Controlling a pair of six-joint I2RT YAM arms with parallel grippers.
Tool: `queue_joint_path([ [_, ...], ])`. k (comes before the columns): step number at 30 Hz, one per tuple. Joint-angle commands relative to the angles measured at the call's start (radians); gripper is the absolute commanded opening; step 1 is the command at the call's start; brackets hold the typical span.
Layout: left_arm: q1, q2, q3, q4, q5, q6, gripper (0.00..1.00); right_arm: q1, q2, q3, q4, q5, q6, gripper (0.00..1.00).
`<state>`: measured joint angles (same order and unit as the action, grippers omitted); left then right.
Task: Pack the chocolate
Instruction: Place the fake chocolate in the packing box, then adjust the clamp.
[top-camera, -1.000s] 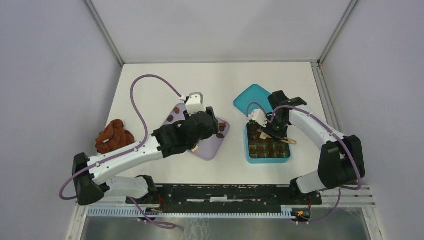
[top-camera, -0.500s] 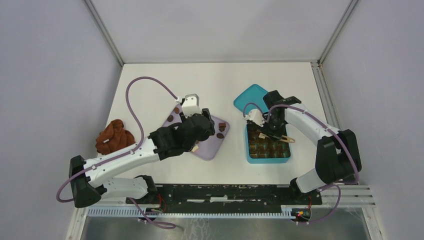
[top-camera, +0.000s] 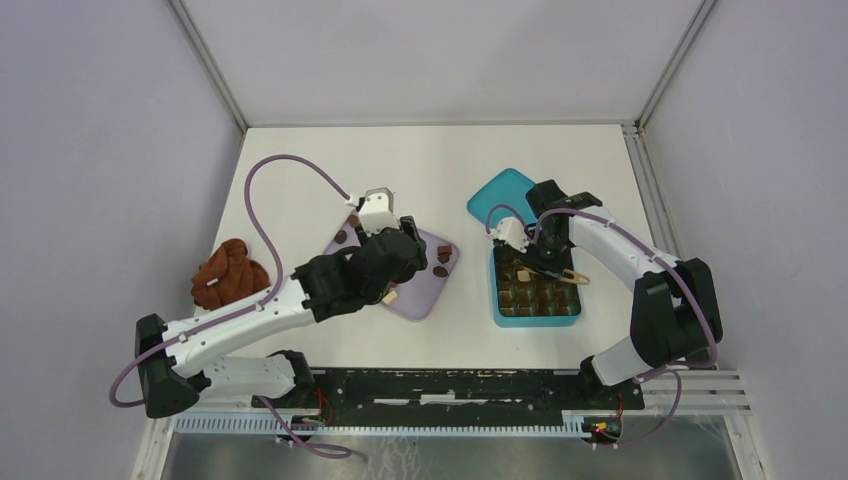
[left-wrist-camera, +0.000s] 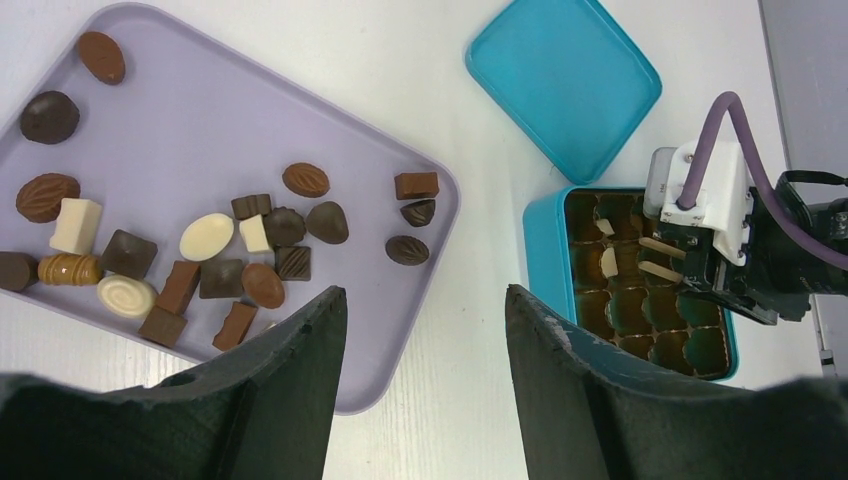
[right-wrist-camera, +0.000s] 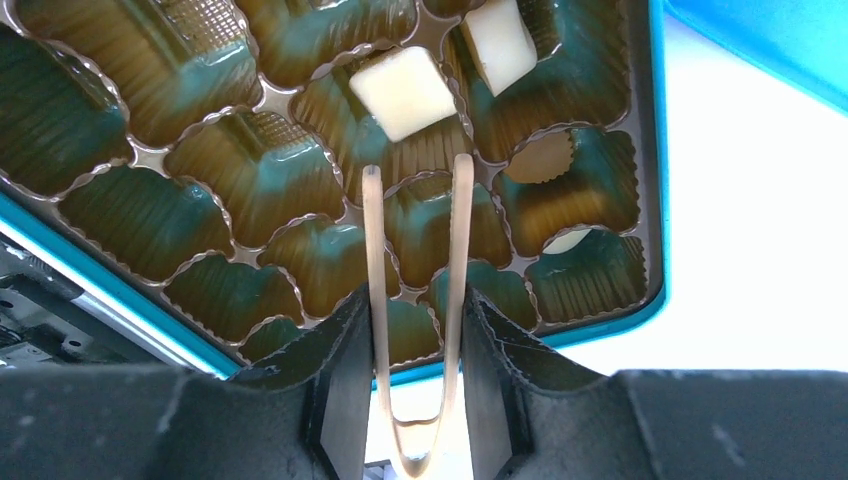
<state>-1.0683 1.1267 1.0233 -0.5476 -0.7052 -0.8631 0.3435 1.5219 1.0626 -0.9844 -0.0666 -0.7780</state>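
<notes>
Several chocolate pieces (left-wrist-camera: 207, 236), dark, brown and cream, lie scattered on the lavender tray (left-wrist-camera: 200, 130). My left gripper (left-wrist-camera: 425, 300) hangs open above the tray's far side, with nothing between its fingers. My right gripper (right-wrist-camera: 415, 300) is shut on wooden tongs (right-wrist-camera: 457, 250) over the teal box (right-wrist-camera: 655, 200). The tong tips stand apart and hold nothing. Just beyond them a white chocolate (right-wrist-camera: 404, 92) rests in a cell, and another white piece (right-wrist-camera: 500, 35) sits in the cell beside it. In the top view the right gripper (top-camera: 548, 262) hovers over the box's (top-camera: 536, 318) far half.
The teal lid (top-camera: 505, 195) lies flat on the table behind the box. A rust-brown cloth lump (top-camera: 230, 272) sits at the table's left edge. The lavender tray (top-camera: 420, 300) lies left of the box, with a strip of white table between them.
The tong arms have spread apart as the right jaws eased. The left arm has drifted slightly left and back over the tray.
</notes>
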Motion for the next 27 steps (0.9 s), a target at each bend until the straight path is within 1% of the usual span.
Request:
queue_joint_path([
  [1, -0.001, -0.028, -0.003, 0.003, -0.033, -0.037, 0.65, 0.005, -0.012, 0.066, 0.0, -0.001, 0.013, 0.38],
  [5, 0.0, -0.038, 0.002, 0.002, -0.026, -0.021, 0.65, 0.009, -0.021, 0.137, -0.031, -0.056, 0.012, 0.36],
  [10, 0.0, -0.076, 0.017, -0.036, -0.046, -0.006, 0.65, 0.063, -0.012, 0.23, -0.048, -0.101, 0.023, 0.36],
  [11, -0.001, -0.089, 0.019, -0.039, -0.049, -0.004, 0.65, 0.07, -0.009, 0.245, -0.045, -0.121, 0.025, 0.36],
  [13, -0.001, -0.128, 0.012, -0.018, -0.043, 0.004, 0.66, 0.077, 0.005, 0.291, -0.056, -0.211, 0.028, 0.36],
  [16, 0.0, -0.219, -0.051, 0.106, 0.008, 0.014, 0.68, 0.076, 0.033, 0.365, -0.066, -0.364, 0.038, 0.36],
  [18, -0.001, -0.302, -0.145, 0.229, 0.048, -0.014, 0.75, 0.076, 0.042, 0.411, -0.05, -0.458, 0.056, 0.35],
  [19, 0.0, -0.348, -0.199, 0.299, 0.061, -0.046, 0.79, 0.076, 0.044, 0.428, -0.035, -0.492, 0.065, 0.35],
  [21, -0.001, -0.447, -0.316, 0.489, 0.069, -0.127, 0.86, 0.075, 0.052, 0.469, -0.013, -0.554, 0.086, 0.35],
  [23, 0.0, -0.517, -0.425, 0.64, 0.056, -0.225, 0.9, 0.076, 0.065, 0.509, -0.002, -0.607, 0.103, 0.35],
  [25, 0.0, -0.54, -0.493, 0.736, 0.036, -0.314, 0.91, 0.075, 0.068, 0.524, 0.023, -0.661, 0.126, 0.35],
  [27, 0.0, -0.517, -0.518, 0.818, 0.03, -0.36, 0.92, 0.076, 0.061, 0.514, 0.071, -0.705, 0.162, 0.35],
])
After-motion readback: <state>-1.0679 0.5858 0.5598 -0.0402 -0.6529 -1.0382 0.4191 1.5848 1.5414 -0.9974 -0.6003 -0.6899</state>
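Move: The lilac tray of chocolates, to which the right hand's tongs go next, has its middle about 36 cm to that hand's left, level with it and some 8 cm below. The blue packing box's middle is about 4 cm left, 4 cm back and 6 cm below. In it the white chocolate lies 6 cm left, 2 cm back, 6 cm below. The lid is 9 cm left, 14 cm ahead. Under the left hand, the tray's middle sits some 23 cm down, about 2 cm left and 1 cm ahead. Lifting away from the box, the right hand keeps its pinch on the wooden tongs and sweeps about 15 cm left and 14 cm up, drifting 5 cm forward, towards the tray; its down-pointing fingers swing some 35 degrees out to the left. The empty left hand rises 5 cm and draws a little back and left, rolling its left side down about 40 degrees and opening wider. ##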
